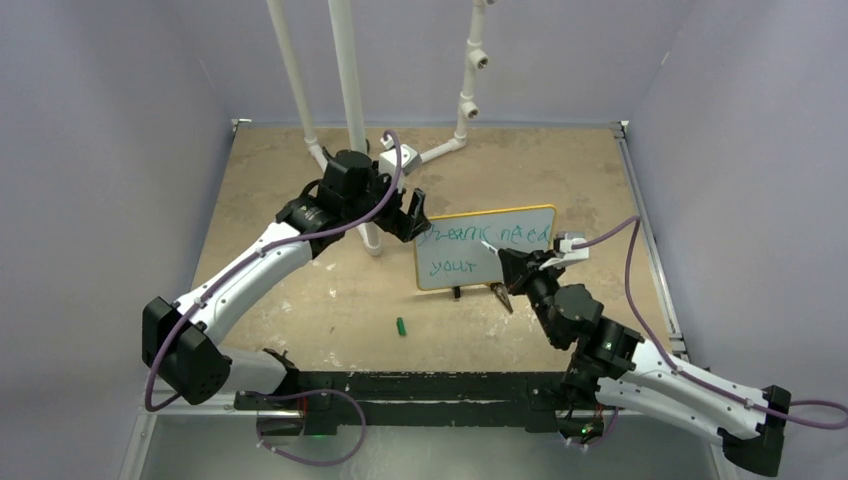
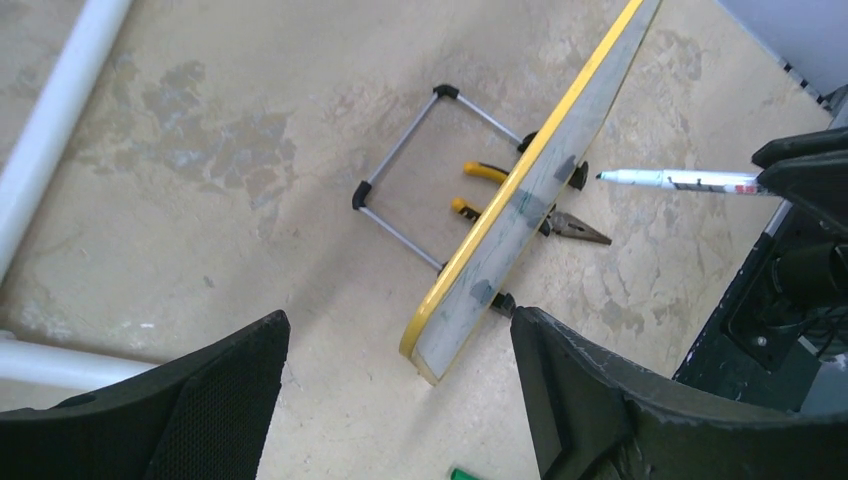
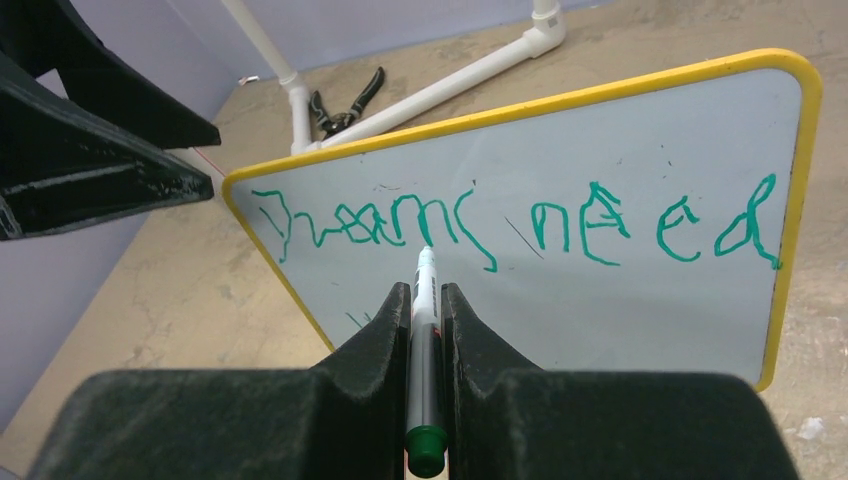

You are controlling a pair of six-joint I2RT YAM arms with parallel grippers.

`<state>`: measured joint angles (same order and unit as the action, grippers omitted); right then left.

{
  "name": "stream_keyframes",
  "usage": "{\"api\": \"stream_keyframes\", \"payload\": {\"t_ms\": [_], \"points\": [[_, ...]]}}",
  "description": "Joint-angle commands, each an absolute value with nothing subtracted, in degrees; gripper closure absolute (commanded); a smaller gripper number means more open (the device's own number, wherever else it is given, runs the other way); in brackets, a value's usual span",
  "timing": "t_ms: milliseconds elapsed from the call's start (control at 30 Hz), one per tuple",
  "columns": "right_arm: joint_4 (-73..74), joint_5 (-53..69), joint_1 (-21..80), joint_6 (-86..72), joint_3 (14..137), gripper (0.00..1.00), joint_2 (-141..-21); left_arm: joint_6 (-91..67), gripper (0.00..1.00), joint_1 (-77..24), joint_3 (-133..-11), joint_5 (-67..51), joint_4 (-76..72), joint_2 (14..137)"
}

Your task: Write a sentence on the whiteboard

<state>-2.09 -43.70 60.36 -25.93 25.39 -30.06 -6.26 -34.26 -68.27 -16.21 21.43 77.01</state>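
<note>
The whiteboard (image 1: 520, 262) stands upright on the table, yellow-rimmed; the left wrist view shows it edge-on (image 2: 520, 200). Its face (image 3: 620, 310) carries the sentence (image 3: 520, 225) in green: "Dreams need" on the top line and "your" (image 1: 451, 267) below. My right gripper (image 3: 427, 290) is shut on a green marker (image 3: 425, 340) that points at the board under "Dreams". In the left wrist view the marker (image 2: 680, 180) tip stands a little off the face. My left gripper (image 2: 398, 320) is open around the board's left corner without touching it, and shows at the board's upper left edge (image 1: 413, 215).
Yellow-handled pliers (image 2: 565, 228) lie at the board's foot, next to its wire stand (image 2: 400, 190). A green cap (image 1: 400, 327) lies on the table in front. White pipes (image 1: 350, 100) rise behind the left arm. Black pliers (image 3: 345, 105) lie by the pipe base.
</note>
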Motion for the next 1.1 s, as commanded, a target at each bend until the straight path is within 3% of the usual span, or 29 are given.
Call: {"api": "stream_keyframes", "payload": {"t_ms": [0,233,700,1067], "points": [[-0.8,-40.1,58.3,-27.0,25.3,1.0,-28.2,-4.7,0.19,-33.8,-74.5,-15.2,21.0,78.0],[2.9,-44.1,57.4,-31.0,25.6,1.0,-28.9,-6.2,0.19,-34.1,-79.2,-22.8,16.5,83.1],[7.5,-42.7,57.4,-33.9,30.2,1.0,-38.1,-2.2,0.21,-39.8,-85.2,-27.0,17.1,94.7],[12.0,-43.5,57.4,-35.5,32.6,1.0,-38.8,1.8,0.58,-40.4,-85.6,-29.9,17.9,97.6]]}}
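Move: To the right of the left hand, open beside the whiteboard's upper-left corner, the whiteboard's middle lies about 14 cm off, 3 cm nearer the base and 8 cm lower. The pliers lie below, roughly 20 cm right, 5 cm back and 22 cm down. From the right hand, already holding the marker, the whiteboard's middle is some 6 cm ahead, 4 cm left and 5 cm below; the pliers are 3 cm ahead, 20 cm down, not offset sideways. Arching over the upper-left corner, the left hand first rises about 4 cm and reaches slightly forward, then swings right and down to bring its fingers astride the whiteboard's top edge, some 10 cm right in all; it turns clockwise and begins closing late. The right hand lowers the marker about 4 cm net, tipping it down, from "Dreams" towards the space just right of "your", dipping lowest before easing up slightly. ##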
